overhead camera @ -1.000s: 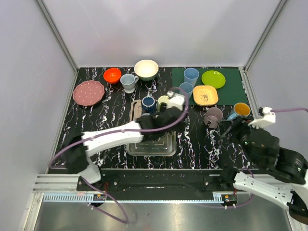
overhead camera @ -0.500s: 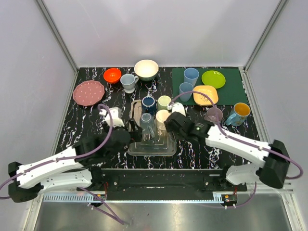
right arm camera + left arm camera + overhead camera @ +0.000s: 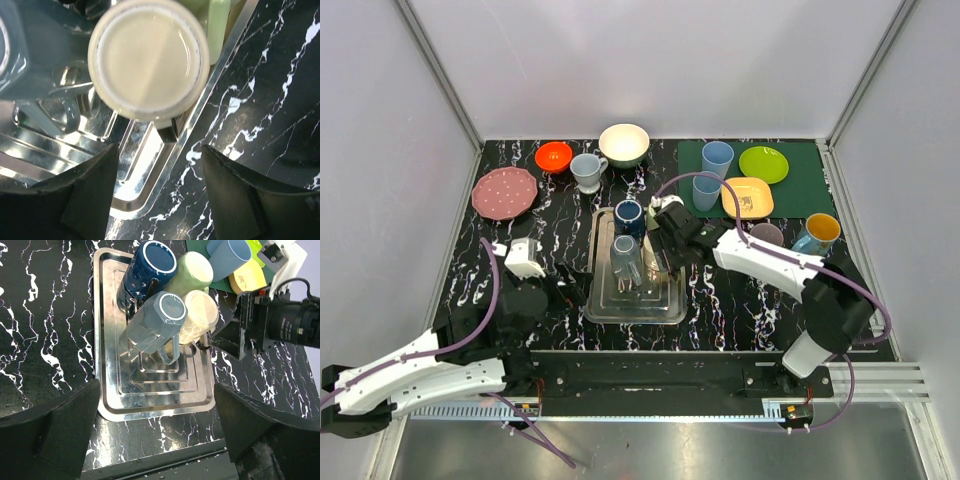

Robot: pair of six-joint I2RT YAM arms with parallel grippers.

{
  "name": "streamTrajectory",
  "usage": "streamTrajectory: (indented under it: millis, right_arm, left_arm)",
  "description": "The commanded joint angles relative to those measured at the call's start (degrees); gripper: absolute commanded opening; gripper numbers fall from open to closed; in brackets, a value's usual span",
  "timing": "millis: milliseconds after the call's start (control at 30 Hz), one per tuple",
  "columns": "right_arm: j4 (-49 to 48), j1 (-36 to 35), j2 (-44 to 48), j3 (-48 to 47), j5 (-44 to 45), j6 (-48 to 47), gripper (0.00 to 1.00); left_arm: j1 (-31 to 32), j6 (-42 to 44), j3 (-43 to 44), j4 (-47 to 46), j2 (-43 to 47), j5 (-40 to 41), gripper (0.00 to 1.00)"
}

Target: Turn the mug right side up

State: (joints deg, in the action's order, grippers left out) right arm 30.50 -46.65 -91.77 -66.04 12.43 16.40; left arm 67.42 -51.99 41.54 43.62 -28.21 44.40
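Several mugs stand upside down on a metal tray [image 3: 620, 308]: a dark blue one [image 3: 149, 266], a light green one [image 3: 194, 266], a grey-blue one [image 3: 159, 320] and a cream mug [image 3: 149, 54]. My right gripper [image 3: 159, 192] hangs open just above the cream mug, whose base fills the right wrist view and whose handle [image 3: 168, 131] points between the fingers. From above, the right gripper [image 3: 666, 250] hides most of that mug. My left gripper [image 3: 156, 390] is open and empty, off the tray's near left corner [image 3: 560, 290].
At the back stand a pink plate [image 3: 504, 192], an orange bowl [image 3: 554, 156], a grey cup [image 3: 587, 170] and a white bowl [image 3: 624, 144]. A green mat [image 3: 800, 190] holds blue cups and plates. A mauve mug [image 3: 767, 235] and a yellow-lined mug [image 3: 820, 230] sit at right.
The left arm has drawn back from the tray to the near left and opened wide. The right arm has swung in from the right edge to above the cream mug.
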Motion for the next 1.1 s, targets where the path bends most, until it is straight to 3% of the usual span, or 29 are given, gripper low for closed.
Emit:
streamTrajectory:
  millis: [0,233,733,900,1067]
  right_arm:
    - [-2.2,1.5,-3.0,-4.2,-3.5,-3.7,0.71]
    - [-2.4,2.4,-6.1,-4.5,-6.1,-4.9,0.59]
    - [-3.5,4.8,-8.9,-5.0,-6.0,-7.1,0.52]
    - [-4.0,4.8,-9.7,-4.7,-6.7,-7.9,0.32]
    - [-4.7,4.8,-8.3,-3.9,-7.8,-7.7,0.2]
  left_arm:
    - [0.2,2.4,0.0,-2.0,0.0,1.1,0.99]
    - [0.3,2.9,-0.1,-2.1,-0.3,1.4,0.99]
    - [0.3,2.2,-1.1,-4.1,-1.9,-0.2,0.99]
    - [0.2,2.2,-1.5,-4.5,-2.2,-0.6,0.99]
    - [0.3,2.1,-1.7,-5.1,-2.6,-0.8,0.99]
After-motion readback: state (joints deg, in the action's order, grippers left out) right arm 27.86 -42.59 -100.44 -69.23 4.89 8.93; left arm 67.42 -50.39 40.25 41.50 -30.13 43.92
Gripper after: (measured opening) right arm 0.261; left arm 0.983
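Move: The upside-down cream mug in the tray has its middle roughly 6 cm ahead of the right hand, 4 cm to its left and 4 cm lower, its handle jutting back towards the fingers. At about that same height, the grey-blue mug stands some 4 cm ahead and 11 cm left of this hand, the green mug about 14 cm ahead and 3 cm left. For the raised left hand, the cream mug is roughly 17 cm ahead, 14 cm right and 16 cm below. The cream mug's handle is what the right hand goes for: the open fingers first edge forward, then sink towards it while easing on forward, about 4 cm in all and mostly downward, with hardly any wrist turn. They narrow throughout, fastest at the end, from about three quarters open to a quarter, coming in on either side of the handle and pinching it. ##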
